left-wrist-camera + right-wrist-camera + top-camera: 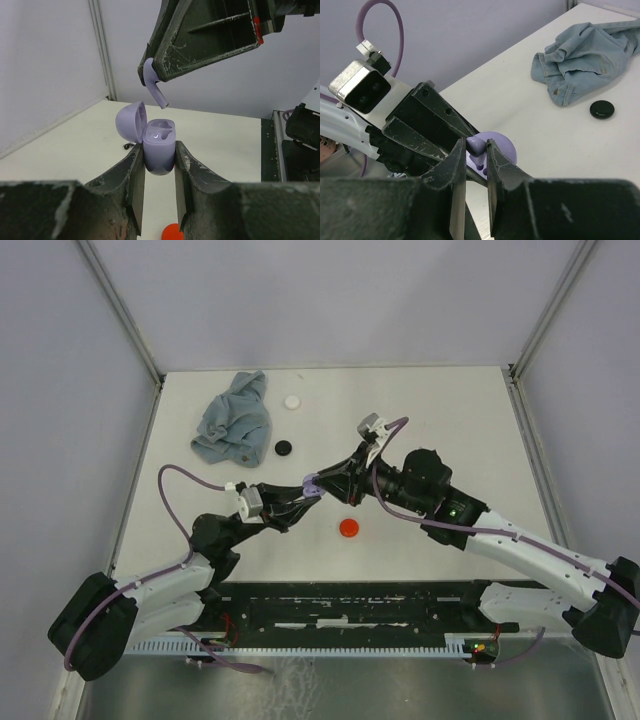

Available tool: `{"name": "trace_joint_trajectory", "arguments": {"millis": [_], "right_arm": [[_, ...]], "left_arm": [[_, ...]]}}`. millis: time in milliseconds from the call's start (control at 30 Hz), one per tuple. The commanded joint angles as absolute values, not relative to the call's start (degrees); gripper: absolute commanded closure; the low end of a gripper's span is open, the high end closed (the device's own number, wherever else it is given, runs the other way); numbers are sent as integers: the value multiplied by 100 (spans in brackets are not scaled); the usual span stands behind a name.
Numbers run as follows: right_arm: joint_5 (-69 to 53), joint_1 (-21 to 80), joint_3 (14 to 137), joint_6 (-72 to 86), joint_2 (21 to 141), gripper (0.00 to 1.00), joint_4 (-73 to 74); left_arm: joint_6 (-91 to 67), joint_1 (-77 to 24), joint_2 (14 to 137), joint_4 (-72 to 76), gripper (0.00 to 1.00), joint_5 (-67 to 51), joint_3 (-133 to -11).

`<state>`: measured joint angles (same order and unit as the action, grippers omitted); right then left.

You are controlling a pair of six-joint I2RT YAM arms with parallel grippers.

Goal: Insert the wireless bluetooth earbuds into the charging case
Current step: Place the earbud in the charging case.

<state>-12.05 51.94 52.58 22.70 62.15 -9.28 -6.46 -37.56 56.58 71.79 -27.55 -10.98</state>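
My left gripper [159,151] is shut on a lavender charging case [160,142], held upright above the table with its lid [131,122] swung open to the left. Its wells face up. A lavender earbud [154,85] hangs stem-down just above the case and slightly left, with my right gripper [476,145] shut on its head [477,145]. The stem tip is clear of the case. From above, the two grippers meet at mid-table around the lavender parts [311,483]. No other earbuds are in view.
A crumpled denim cloth [235,420] lies at the back left. Near it sit a white disc [292,401] and a black disc [284,448]. A red disc [349,529] lies on the table just in front of the grippers.
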Motion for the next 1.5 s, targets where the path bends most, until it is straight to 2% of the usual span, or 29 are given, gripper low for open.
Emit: {"name": "trace_joint_trajectory", "arguments": {"millis": [0,400,800,1233,1467], "right_arm": [[-1235,5297,5169,2202,6254,86,-1319],[-1021,5313,4888,1944,6134,86,-1204],[-1778,5317,4874,1851,6277,79,-1418],[-1404,5309,4834,1357,6159,64,-996],[-1091,5306,4910,1419,6064,48,-888]], "left_arm": [[-959,-3738,5552,7559,97,-2591,-1343],[-1147,-3739,5582,7678,97,-2502,-1329],[-1281,-3735,5688,7580,97,-2302,-1386],[-1305,-3736,5708,7556,97,-2241,-1351],[-1257,-3733,5790,7521,97,-2243,-1346]]}}
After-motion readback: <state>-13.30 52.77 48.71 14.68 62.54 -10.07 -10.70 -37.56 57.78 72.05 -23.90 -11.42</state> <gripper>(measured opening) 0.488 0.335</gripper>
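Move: The open charging case, gripped just beyond the left fingertips, lies about 4 cm below the right hand and 1 cm to its left, level fore and aft; the right fingers already hold an earbud over it, stem down. From the right hand the red disc lies on the table about 7 cm right, level fore and aft and some 26 cm down; the black disc is roughly 18 cm ahead, 8 cm left and equally low. The case sits 1 cm right of the left hand and 1 cm above it. The right hand brings the pinched earbud down onto the open case's wells, sinking about 2 cm, then hovers there nearly still while tipping slightly. Its fingers then spread to about twice their gap and let go of the earbud as the hand sinks another 1.5 cm around it. The left hand keeps its grip on the case, easing about 1 cm forward late on, with a tilt of some 5 degrees. ##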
